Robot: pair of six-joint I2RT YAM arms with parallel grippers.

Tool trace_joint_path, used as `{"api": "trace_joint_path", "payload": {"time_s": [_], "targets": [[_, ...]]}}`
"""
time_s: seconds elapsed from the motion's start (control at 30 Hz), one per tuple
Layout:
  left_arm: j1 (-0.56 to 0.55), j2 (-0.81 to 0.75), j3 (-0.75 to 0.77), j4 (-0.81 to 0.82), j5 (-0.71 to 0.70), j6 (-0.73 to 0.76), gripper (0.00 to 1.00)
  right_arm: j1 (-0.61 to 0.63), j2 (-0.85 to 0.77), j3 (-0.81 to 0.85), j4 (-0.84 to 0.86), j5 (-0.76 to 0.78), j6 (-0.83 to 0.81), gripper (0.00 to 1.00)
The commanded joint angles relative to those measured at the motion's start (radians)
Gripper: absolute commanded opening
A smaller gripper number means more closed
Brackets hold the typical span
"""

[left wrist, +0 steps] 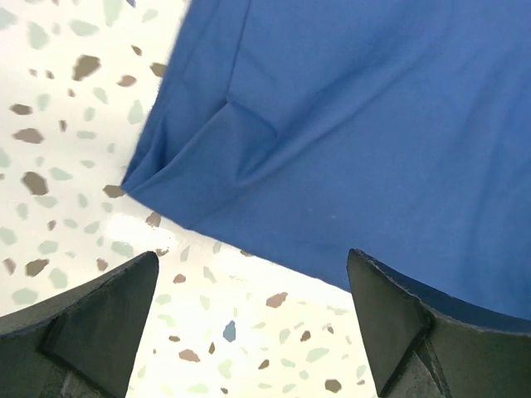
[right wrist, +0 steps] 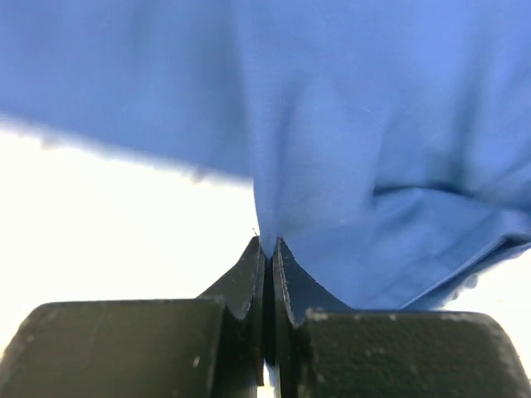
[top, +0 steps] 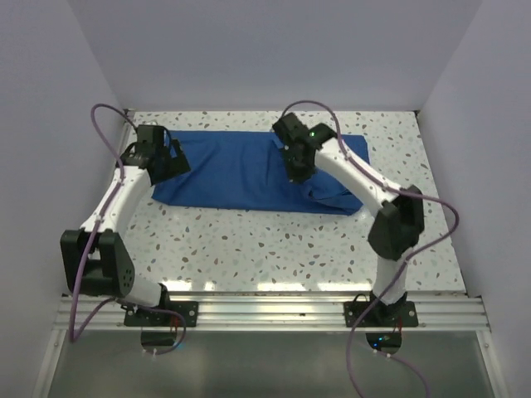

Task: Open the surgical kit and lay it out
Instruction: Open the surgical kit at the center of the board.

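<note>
The royal-blue cloth wrap (top: 249, 170) lies spread across the far half of the table, with a bunched fold at its right. My right gripper (top: 296, 174) is over its right-middle part and is shut on a pinch of the cloth (right wrist: 332, 166); the cloth rises straight out of the closed fingertips (right wrist: 249, 274). My left gripper (top: 168, 157) is open at the wrap's left end, well above the table, and the cloth's folded corner (left wrist: 216, 149) lies just ahead of its fingers (left wrist: 390, 323). The steel tray and the instruments are hidden.
The speckled table (top: 274, 240) is bare in front of the wrap. White walls close in the left, right and far sides. An aluminium rail (top: 274, 311) with the arm bases runs along the near edge.
</note>
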Motion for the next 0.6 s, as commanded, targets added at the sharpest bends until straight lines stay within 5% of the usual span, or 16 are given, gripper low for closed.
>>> {"api": "trace_joint_path", "payload": {"time_s": [0.0, 0.13, 0.27, 0.33, 0.37, 0.57], "targets": [[0.005, -0.152, 0.014, -0.054, -0.05, -0.061, 1.0, 0.205, -0.35, -0.236, -0.046, -0.097, 0.037, 0.0], [0.0, -0.26, 0.023, -0.131, -0.067, -0.125, 1.0, 0.45, -0.712, -0.595, -0.07, -0.1, 0.259, 0.0], [-0.005, -0.393, 0.005, -0.194, -0.09, -0.167, 1.0, 0.499, -1.122, -0.92, -0.204, -0.072, 0.502, 0.0], [-0.005, -0.432, -0.003, -0.249, -0.093, -0.188, 1.0, 0.5, -1.283, -0.974, -0.277, -0.039, 0.583, 0.58], [-0.005, -0.47, -0.007, -0.287, -0.092, -0.197, 1.0, 0.5, -1.308, -0.994, -0.353, -0.02, 0.605, 0.96], [-0.006, -0.64, -0.118, -0.38, -0.079, -0.269, 1.0, 0.502, -1.339, -0.936, -0.489, 0.046, 0.694, 0.98]]}}
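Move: The right hand holds a pinched fold of the blue cloth, about 13 cm above the table. The place it is taken to, the table's near edge, lies some 30 cm back and 10 cm to the right, below it. The cloth's near edge is about 9 cm straight back of the hand; the folded flap on its right side lies 11 cm right and 4 cm back. From the open left hand that place is roughly 30 cm back and 43 cm right. Still pinching the cloth, the right hand whips it back towards the table's near edge, about 30 cm, first bearing slightly left, then swinging right and rolling some 20 degrees with its left side rising; near the end of the pull the fingers open wide and let go. The left hand, open and empty, backs up and away from the cloth, about 11 cm each way, its fingertips tilting upward. ##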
